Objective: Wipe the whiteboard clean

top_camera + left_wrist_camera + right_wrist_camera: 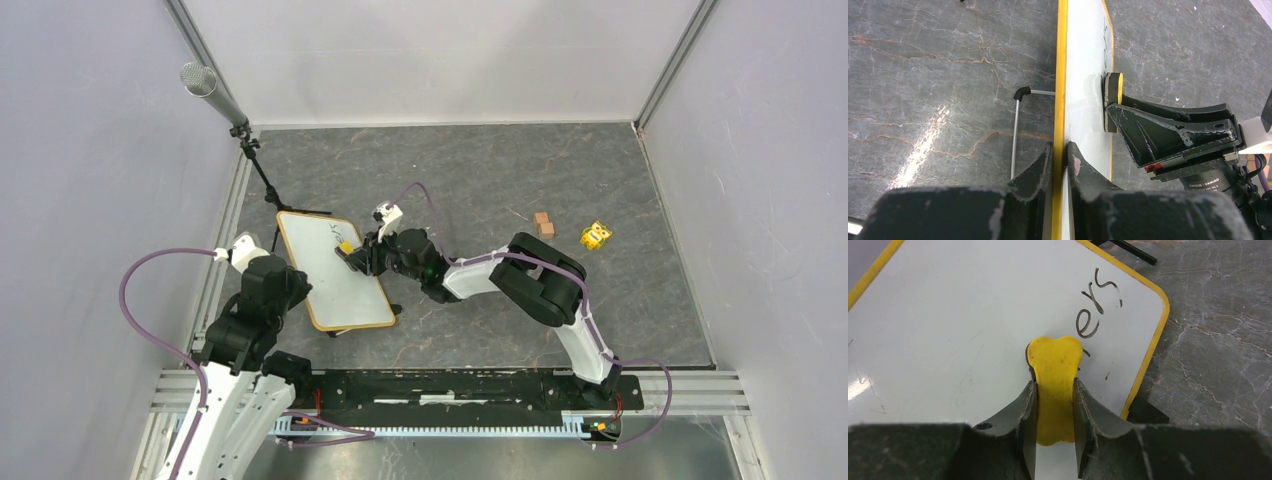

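Note:
The whiteboard (322,278) with its yellow frame stands tilted at left centre of the table. Black handwriting (1095,302) shows near its far corner; most of the face is white. My left gripper (1061,152) is shut on the board's yellow edge (1062,75), one finger on each side. My right gripper (1055,390) is shut on a yellow eraser (1055,365) and presses it flat against the board's face, just below the writing. In the left wrist view the eraser (1113,92) shows edge-on, its dark pad touching the white surface.
A black microphone stand (262,175) rises just behind the whiteboard's far corner. Two small wooden blocks (543,224) and a yellow toy (595,236) lie to the right. A thin metal foot of the board (1018,125) rests on the grey table.

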### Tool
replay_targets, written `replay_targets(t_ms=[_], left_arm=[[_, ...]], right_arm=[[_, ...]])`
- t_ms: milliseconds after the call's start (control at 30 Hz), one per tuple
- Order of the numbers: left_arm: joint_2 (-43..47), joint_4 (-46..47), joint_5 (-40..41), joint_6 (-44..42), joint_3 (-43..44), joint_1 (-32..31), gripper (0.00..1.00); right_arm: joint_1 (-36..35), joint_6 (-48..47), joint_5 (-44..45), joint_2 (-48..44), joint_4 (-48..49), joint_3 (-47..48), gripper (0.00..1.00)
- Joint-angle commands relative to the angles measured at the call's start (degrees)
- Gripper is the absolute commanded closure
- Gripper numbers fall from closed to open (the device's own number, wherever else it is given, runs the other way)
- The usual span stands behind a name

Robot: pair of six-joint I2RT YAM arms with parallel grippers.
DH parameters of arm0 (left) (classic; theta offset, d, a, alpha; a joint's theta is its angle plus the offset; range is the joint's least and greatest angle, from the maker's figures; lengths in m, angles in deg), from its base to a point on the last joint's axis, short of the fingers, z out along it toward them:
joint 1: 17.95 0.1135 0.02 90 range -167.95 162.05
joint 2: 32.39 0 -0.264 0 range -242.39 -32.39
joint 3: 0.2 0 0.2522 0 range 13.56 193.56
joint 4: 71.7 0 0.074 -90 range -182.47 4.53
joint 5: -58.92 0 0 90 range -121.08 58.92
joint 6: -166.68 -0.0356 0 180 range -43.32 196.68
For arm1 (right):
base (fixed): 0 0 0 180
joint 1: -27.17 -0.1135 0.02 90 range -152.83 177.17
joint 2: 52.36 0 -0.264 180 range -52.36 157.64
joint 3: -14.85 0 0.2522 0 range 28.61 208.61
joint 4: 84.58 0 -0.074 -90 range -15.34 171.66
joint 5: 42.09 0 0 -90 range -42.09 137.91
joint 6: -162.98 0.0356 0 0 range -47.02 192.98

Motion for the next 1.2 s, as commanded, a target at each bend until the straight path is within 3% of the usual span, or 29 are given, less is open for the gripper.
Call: replay_targets(t_ms=[0,300,467,533,600,900,967,1167], left_arm=[[0.04,-0.32,-5.10,2.91,0.17,-0.69,0.98],[-0.72,-0.01,-5.40,2.84,-0.02,-0.69,0.98],[-0.91,0.04,-4.80,2.76,0.17,-0.69,0.98],[-0.98,-0.35,-4.00,2.39,0.90,-0.61,0.87],[-0.92,-1.35,-2.34,2.46,2.15,-0.60,0.66],[-6.58,-1.22,-1.50,0.76,7.24,-0.28,0.08],[-9.93,-0.93,-2.69,-1.16,8.75,0.62,0.01],[-17.93,2.30,-18.46,-5.81,9.35,12.03,0.01]], right_arm=[[-0.86,-1.42,-0.13,1.62,-8.94,-2.83,0.85],[1.02,-6.26,-3.88,5.28,-15.41,5.68,0.84],[0.34,-4.48,-7.30,4.83,-12.11,4.37,0.84],[-0.13,-4.72,-7.42,3.90,-12.26,3.92,0.84],[-0.46,-4.87,-7.46,2.92,-12.02,3.18,0.84],[-0.47,-5.34,-7.71,0.16,-10.84,0.20,0.84],[-0.45,-5.56,-8.05,0.13,-10.83,0.28,0.84],[-0.52,-5.61,-8.61,-0.14,-10.78,0.48,0.84]])
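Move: The right gripper already holds the yellow eraser on the sloping whiteboard. From the right hand, the remaining writing is about 4 cm ahead, 2 cm left and 1 cm higher, and the board's right edge is level ahead, about 4 cm right and 3 cm lower. The left fingers still pinch the board's left edge. From the left hand, the writing is roughly 11 cm ahead, 7 right and 5 lower, and the board's middle 2 ahead, 7 right and 6 lower. Keep the eraser on the board and slide the right gripper about 2.5 cm forward and 1.5 cm down the slope, rolling slightly, then draw it back about 1 cm. As the right hand starts back, open the left gripper wide to let go of the board's left edge, then ease the hand some 2.5 cm forward, fingers tipping slightly down. ##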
